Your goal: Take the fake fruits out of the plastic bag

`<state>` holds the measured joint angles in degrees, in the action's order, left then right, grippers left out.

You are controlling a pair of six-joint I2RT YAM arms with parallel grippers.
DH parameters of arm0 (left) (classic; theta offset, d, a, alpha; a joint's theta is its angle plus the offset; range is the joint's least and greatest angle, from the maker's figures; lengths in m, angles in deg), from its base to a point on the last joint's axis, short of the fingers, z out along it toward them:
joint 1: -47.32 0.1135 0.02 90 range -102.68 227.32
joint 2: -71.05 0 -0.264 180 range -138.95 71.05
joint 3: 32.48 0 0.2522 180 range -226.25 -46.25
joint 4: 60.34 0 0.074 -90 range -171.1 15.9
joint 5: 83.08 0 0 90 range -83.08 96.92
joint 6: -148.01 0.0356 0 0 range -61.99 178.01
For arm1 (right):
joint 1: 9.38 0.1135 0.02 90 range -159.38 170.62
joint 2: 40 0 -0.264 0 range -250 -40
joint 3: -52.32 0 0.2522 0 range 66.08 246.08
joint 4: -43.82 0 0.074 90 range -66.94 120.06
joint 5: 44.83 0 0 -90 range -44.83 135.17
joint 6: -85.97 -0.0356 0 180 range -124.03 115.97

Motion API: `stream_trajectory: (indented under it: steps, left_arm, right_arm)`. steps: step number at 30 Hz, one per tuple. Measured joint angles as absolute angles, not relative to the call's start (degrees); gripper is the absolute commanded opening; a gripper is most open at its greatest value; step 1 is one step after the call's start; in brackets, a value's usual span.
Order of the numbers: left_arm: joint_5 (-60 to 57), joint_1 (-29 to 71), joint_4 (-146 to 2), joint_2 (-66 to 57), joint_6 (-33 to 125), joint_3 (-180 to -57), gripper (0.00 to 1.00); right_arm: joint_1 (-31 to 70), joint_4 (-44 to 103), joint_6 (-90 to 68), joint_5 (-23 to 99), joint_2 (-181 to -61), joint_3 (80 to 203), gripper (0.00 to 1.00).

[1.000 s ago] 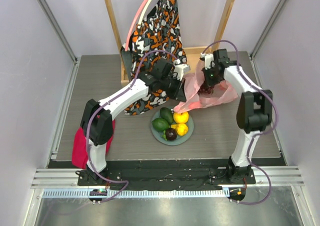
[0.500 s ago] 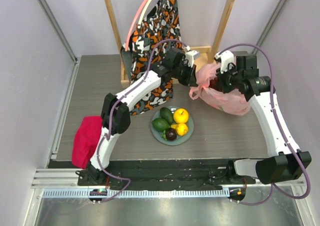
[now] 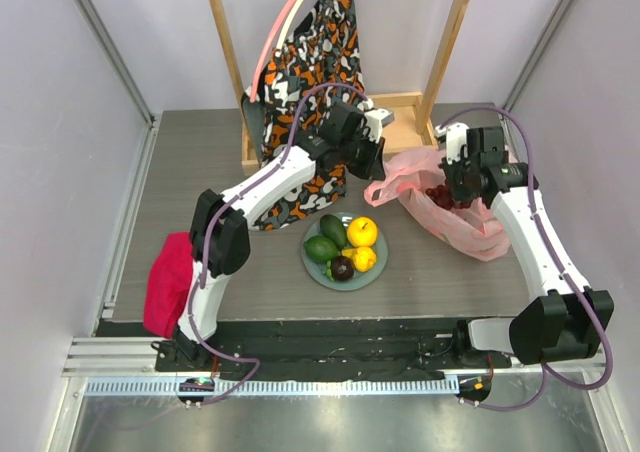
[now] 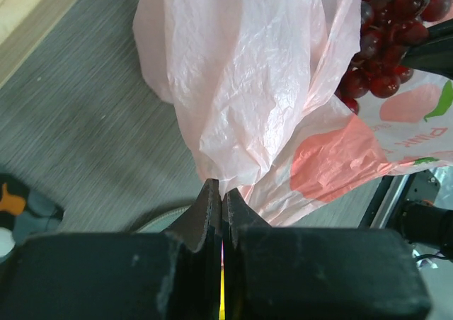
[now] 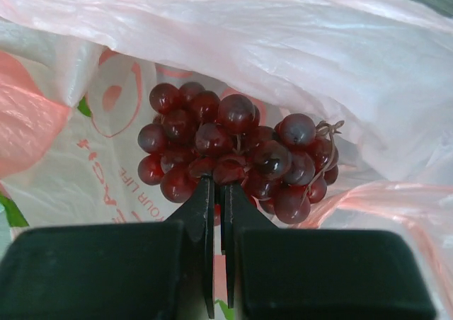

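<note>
The pink plastic bag [image 3: 470,227] lies crumpled right of the plate [image 3: 312,268], its mouth lifted. My left gripper [image 3: 378,164] is shut on a bunched edge of the plastic bag [image 4: 248,86], as the left wrist view shows at the left gripper [image 4: 221,192]. My right gripper [image 3: 455,187] reaches into the bag and is shut on the dark red grape bunch [image 5: 233,143], pinched at the right gripper [image 5: 220,184]. The grapes [image 4: 386,23] also show through the bag's opening. On the plate rest two green fruits [image 3: 322,249], two orange-yellow fruits [image 3: 362,232] and a dark round one [image 3: 342,268].
An orange, black and white patterned garment [image 3: 310,62] hangs from a wooden frame [image 3: 450,32] at the back, draping down behind the left arm. A red cloth [image 3: 170,282] lies at the table's left front edge. Grey walls close in both sides.
The right gripper has lifted its side of the bag. The right arm has swung out to the right side, its jaws staying in the bag.
</note>
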<state>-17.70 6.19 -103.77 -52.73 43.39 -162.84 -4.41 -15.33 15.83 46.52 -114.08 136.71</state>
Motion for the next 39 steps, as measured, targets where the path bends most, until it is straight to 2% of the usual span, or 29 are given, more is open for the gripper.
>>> stream_trajectory:
  steps: [5,10,23,24,25,26,27,28,32,39]
  left_arm:
    - [-15.10,6.19,-104.51,-50.24,44.14,-160.15,0.00]
    - [-13.36,6.06,-105.67,-50.83,44.75,-160.94,0.00]
    - [-12.63,5.65,-100.40,-64.12,41.51,-182.97,0.00]
    - [-12.83,5.65,-99.31,-64.95,40.92,-184.76,0.05]
    - [-13.22,5.63,-97.34,-65.63,40.07,-186.34,0.28]
    - [-13.44,5.60,-96.43,-65.74,39.72,-186.88,0.58]
    - [-13.88,5.58,-94.37,-65.78,38.54,-187.41,0.95]
    - [-14.10,5.58,-92.62,-65.78,38.06,-187.87,1.00]
    - [-14.58,6.24,-89.45,-65.28,36.14,-187.43,1.00]
    - [-16.66,11.02,-95.66,-51.71,36.09,-171.96,1.00]
  right_arm:
    - [-5.02,-15.50,16.03,41.49,-111.42,137.15,0.01]
    - [-5.02,-15.13,14.98,34.85,-106.17,143.14,0.01]
    - [-5.00,-12.20,10.85,36.25,-100.51,151.57,0.01]
    - [-5.02,-12.23,10.85,36.90,-100.51,152.18,0.01]
    - [-5.00,-12.29,10.85,37.60,-100.51,153.06,0.01]
    - [-5.00,-12.23,10.89,37.95,-100.51,153.60,0.01]
    - [-5.02,-12.23,10.93,38.34,-100.51,154.30,0.01]
    - [-5.02,-12.23,11.11,38.65,-100.51,155.09,0.01]
    - [-5.02,-12.20,11.70,38.63,-99.94,155.88,0.01]
    - [-5.02,-14.28,12.70,27.94,-98.34,153.71,0.01]
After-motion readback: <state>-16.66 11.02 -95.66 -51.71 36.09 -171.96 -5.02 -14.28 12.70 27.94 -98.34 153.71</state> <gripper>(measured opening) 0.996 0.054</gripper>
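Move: The right hand, about 13 cm above the table, already grips the grapes inside the bag. The plate they are to go to lies about 28 cm to its left, 6 cm back and 13 cm below. The orange on it is 24 cm left, 2 cm back and 10 cm lower. The bag's body is right around and some 6 cm under this hand. The left hand pinches the bag's handle edge, with the grapes 19 cm to its right, 5 cm back, nearly level. Straight up goes the right hand, some 22 cm out of the bag's mouth, keeping its grip on the grapes while its fingers tip up about 35 degrees towards level; near the end it eases a few centimetres left and back. The left hand carries the bag edge forward and right, then rises about 10 cm, opens wide to let go of it, and swings back left. ##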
